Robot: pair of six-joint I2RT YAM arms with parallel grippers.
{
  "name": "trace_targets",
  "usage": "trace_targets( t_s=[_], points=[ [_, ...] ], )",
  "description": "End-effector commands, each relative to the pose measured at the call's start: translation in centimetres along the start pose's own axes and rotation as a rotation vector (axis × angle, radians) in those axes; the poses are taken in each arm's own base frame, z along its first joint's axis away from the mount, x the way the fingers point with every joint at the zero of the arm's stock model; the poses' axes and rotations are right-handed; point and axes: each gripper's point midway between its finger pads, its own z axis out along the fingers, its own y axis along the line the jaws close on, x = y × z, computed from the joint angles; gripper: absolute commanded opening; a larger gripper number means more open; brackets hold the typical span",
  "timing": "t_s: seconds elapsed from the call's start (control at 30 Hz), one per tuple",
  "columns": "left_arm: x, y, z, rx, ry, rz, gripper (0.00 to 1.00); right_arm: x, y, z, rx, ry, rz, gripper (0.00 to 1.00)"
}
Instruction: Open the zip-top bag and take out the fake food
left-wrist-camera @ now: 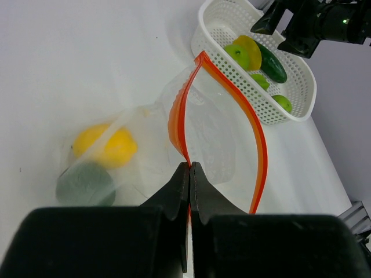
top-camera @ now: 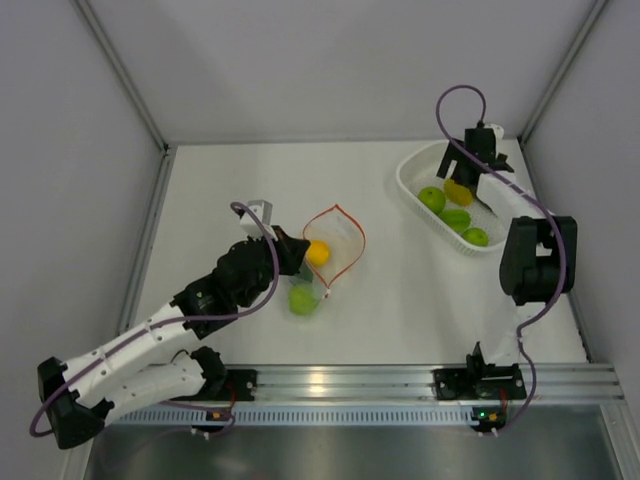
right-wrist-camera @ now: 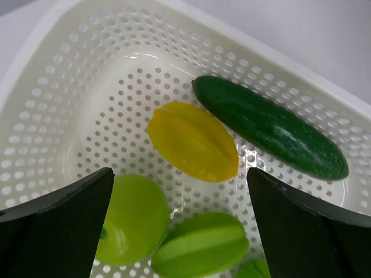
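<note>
The zip-top bag (top-camera: 340,243) lies mid-table with its mouth gaping, the orange-red zip strip (left-wrist-camera: 259,145) forming a loop. My left gripper (left-wrist-camera: 190,166) is shut on the strip's left side. Inside the bag sit a yellow-orange fruit (left-wrist-camera: 107,145) and a darker green one (left-wrist-camera: 86,184); from above they show as an orange ball (top-camera: 317,252) and a green ball (top-camera: 303,299). My right gripper (right-wrist-camera: 179,172) hangs open over the white basket (top-camera: 412,168), holding nothing. Below it lie a yellow fruit (right-wrist-camera: 191,142), a cucumber (right-wrist-camera: 272,127), a light-green round fruit (right-wrist-camera: 130,220) and a ribbed green one (right-wrist-camera: 200,246).
The perforated basket (left-wrist-camera: 290,113) stands at the back right, near the right wall. Grey walls enclose the table on three sides. An aluminium rail (top-camera: 340,380) with the arm bases runs along the near edge.
</note>
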Motion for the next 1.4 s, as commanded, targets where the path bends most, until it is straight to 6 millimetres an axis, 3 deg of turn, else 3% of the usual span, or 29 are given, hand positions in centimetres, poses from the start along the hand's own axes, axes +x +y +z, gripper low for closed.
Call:
trace_targets(
  t_s=[0.0,0.07,0.1,0.13,0.2,0.23,0.27,0.33,0.4,0.43,0.47,0.53,0.57,0.63,0.67,0.73,0.83,1.07,1.37],
  points=[
    [-2.5,-2.3,0.0,0.060,-0.047,-0.024,0.00,-5.6,-0.8,-5.6,0.008,-0.161,0.148,1.00],
    [-2.6,-2.4,0.2,0.059,-0.045,-0.031,0.00,-5.6,1.2,-7.1,-0.147,-0.143,0.219,1.00],
    [-2.8,-2.5,0.3,0.056,-0.049,-0.035,0.00,-4.4,2.2,-7.4,-0.222,-0.112,0.220,0.98],
    [-2.9,-2.5,0.4,0.049,-0.052,-0.042,0.00,-5.0,4.3,-9.0,-0.352,-0.123,0.226,0.91],
    [-3.2,-2.5,0.6,0.036,-0.064,-0.051,0.00,-3.9,5.0,-9.9,-0.412,-0.101,0.254,0.78],
    [-3.3,-2.5,0.7,0.032,-0.067,-0.059,0.00,-4.0,6.0,-11.4,-0.477,-0.098,0.269,0.75],
    [-3.6,-2.6,0.7,0.032,-0.074,-0.065,0.00,-3.0,7.1,-12.3,-0.506,-0.077,0.264,0.70],
    [-3.8,-2.9,1.0,0.031,-0.083,-0.076,0.00,-2.9,8.3,-14.6,-0.533,-0.095,0.264,0.67],
    [-3.9,-3.1,1.3,0.035,-0.090,-0.081,0.00,-1.0,10.7,-17.0,-0.569,-0.084,0.208,0.65],
    [-4.0,-3.1,1.4,0.036,-0.096,-0.087,0.00,-1.6,10.6,-18.8,-0.545,-0.137,0.213,0.64],
    [-4.0,-3.1,1.5,0.033,-0.097,-0.087,0.00,0.5,12.7,-20.5,-0.596,-0.117,0.174,0.62],
    [-3.8,-3.1,1.9,0.027,-0.094,-0.086,0.00,0.8,13.8,-22.8,-0.613,-0.163,0.171,0.59],
    [-3.6,-2.9,2.1,0.018,-0.090,-0.083,0.00,1.9,15.3,-25.3,-0.668,-0.170,0.149,0.56],
    [-3.4,-2.8,2.3,0.013,-0.086,-0.085,0.00,2.2,15.9,-27.6,-0.683,-0.204,0.138,0.53],
    [-3.3,-2.8,2.4,0.011,-0.086,-0.087,0.00,3.6,17.3,-29.3,-0.729,-0.192,0.107,0.52],
    [-3.1,-2.7,2.6,0.008,-0.084,-0.092,0.00,4.2,17.8,-30.6,-0.731,-0.210,0.096,0.51],
    [-2.9,-2.6,2.7,0.004,-0.083,-0.098,0.00,7.5,20.5,-33.4,-0.808,-0.179,0.003,0.49],
    [-2.4,-2.5,2.7,0.006,-0.070,-0.115,0.00,12.1,23.9,-34.6,-0.856,-0.145,-0.177,0.46],
    [-1.9,-2.9,2.5,0.034,-0.051,-0.162,0.00,14.1,26.3,-30.2,-0.712,-0.109,-0.138,0.42]
  ],
)
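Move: Far to the right hand's left and nearer the bases, some 40 cm left, 24 cm back and 6 cm lower, the yellow food lies in the bag; from the left hand it is about 5 cm ahead, 4 cm right and 18 cm below. The bag's red-edged mouth opens about 35 cm left of the right hand, 25 cm back and 5 cm above it. The green food lies some 14 cm nearer the bases than the yellow food and 4 cm left of it. Lifting clear of the basket with empty fingers, the right hand sweeps left about 34 cm and back nearly 25 cm, climbing, then sinks some 9 cm so the tips dip into the bag's open mouth, turning about 40 degrees counter-clockwise while the fingers narrow from wide open to under half. The left hand keeps its pinch on the bag's lip, easing about 2 cm forward and right. ##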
